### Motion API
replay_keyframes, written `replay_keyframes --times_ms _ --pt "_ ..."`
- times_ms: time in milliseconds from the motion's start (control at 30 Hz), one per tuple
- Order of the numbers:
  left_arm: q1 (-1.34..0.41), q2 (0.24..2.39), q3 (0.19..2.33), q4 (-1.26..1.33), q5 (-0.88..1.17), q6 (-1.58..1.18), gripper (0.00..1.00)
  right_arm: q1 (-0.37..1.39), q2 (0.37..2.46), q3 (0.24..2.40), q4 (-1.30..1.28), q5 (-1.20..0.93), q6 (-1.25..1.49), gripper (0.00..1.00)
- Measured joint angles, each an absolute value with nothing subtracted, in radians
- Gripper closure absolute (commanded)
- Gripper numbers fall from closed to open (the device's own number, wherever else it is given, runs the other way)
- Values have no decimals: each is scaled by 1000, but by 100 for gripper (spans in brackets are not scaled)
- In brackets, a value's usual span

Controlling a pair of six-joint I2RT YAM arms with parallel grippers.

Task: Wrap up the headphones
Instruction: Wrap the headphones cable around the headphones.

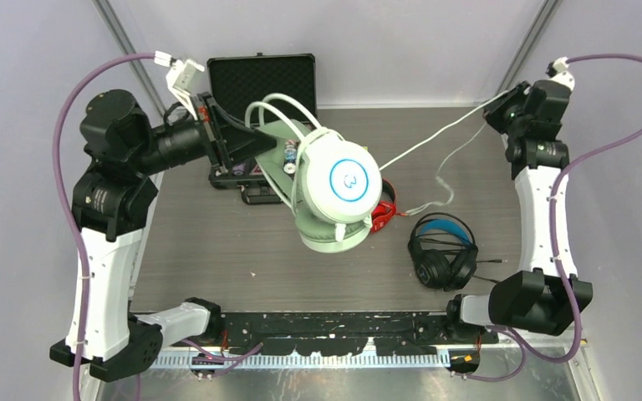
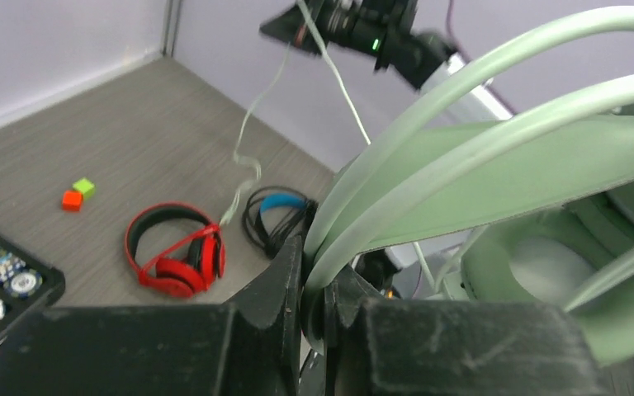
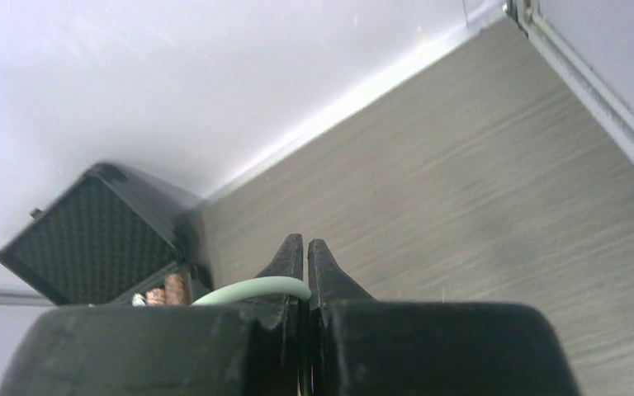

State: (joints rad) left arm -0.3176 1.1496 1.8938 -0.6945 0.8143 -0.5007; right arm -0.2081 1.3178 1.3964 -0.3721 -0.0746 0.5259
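My left gripper (image 1: 261,142) holds the pale mint-green and white headphones (image 1: 338,180) high above the table, shut on their headband (image 2: 429,140). In the left wrist view the left gripper (image 2: 322,276) pinches one of the thin headband hoops. A thin pale cable (image 1: 435,134) runs from them up to my right gripper (image 1: 498,102) at the back right. The right gripper (image 3: 306,247) is shut on that cable (image 3: 256,290). The red headphones (image 2: 177,252) lie on the table, mostly hidden under the mint pair in the top view. The black headphones with a blue headband (image 1: 443,251) lie at the right.
An open black case with a foam lid (image 1: 259,79) stands at the back left, small parts in its tray (image 2: 0,276). A small red block and a green block (image 2: 77,194) sit on the table beside it. A loose cable end (image 1: 443,180) hangs near the black headphones.
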Motion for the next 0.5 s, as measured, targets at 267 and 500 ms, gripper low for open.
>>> replay_keyframes --times_ms 267,500 --pt "-316 1077 1700 -845 789 -188 100 -258 1433 1637 -417 -199 536 100" --pt "-316 1059 1641 -934 666 -41 100 -257 1484 1715 -443 -385 556 99"
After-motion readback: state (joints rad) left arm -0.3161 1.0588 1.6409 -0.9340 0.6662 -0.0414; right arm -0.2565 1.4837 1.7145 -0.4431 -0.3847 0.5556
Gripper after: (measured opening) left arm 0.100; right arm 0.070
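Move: The mint headphones, held by their band in the left gripper, have their ear cups some 9 cm to its right, 6 cm back and a little below; from the right gripper, pinching the cable, those cups lie about 30 cm left, 24 cm back and 15 cm higher. The red headphones sit on the table roughly 22 cm right of the left gripper, 12 cm ahead and 48 cm below; the chip case is some 27 cm ahead, 6 cm left and equally low. Lower the left gripper about 12 cm with the mint headphones still clamped by the band, tipping its fingers downward some 20 degrees. Meanwhile raise the right gripper roughly 6 cm, easing slightly forward and then left with a small counter-clockwise turn; keep its pinch on the cable so the stretch to the ear cups stays taut. ##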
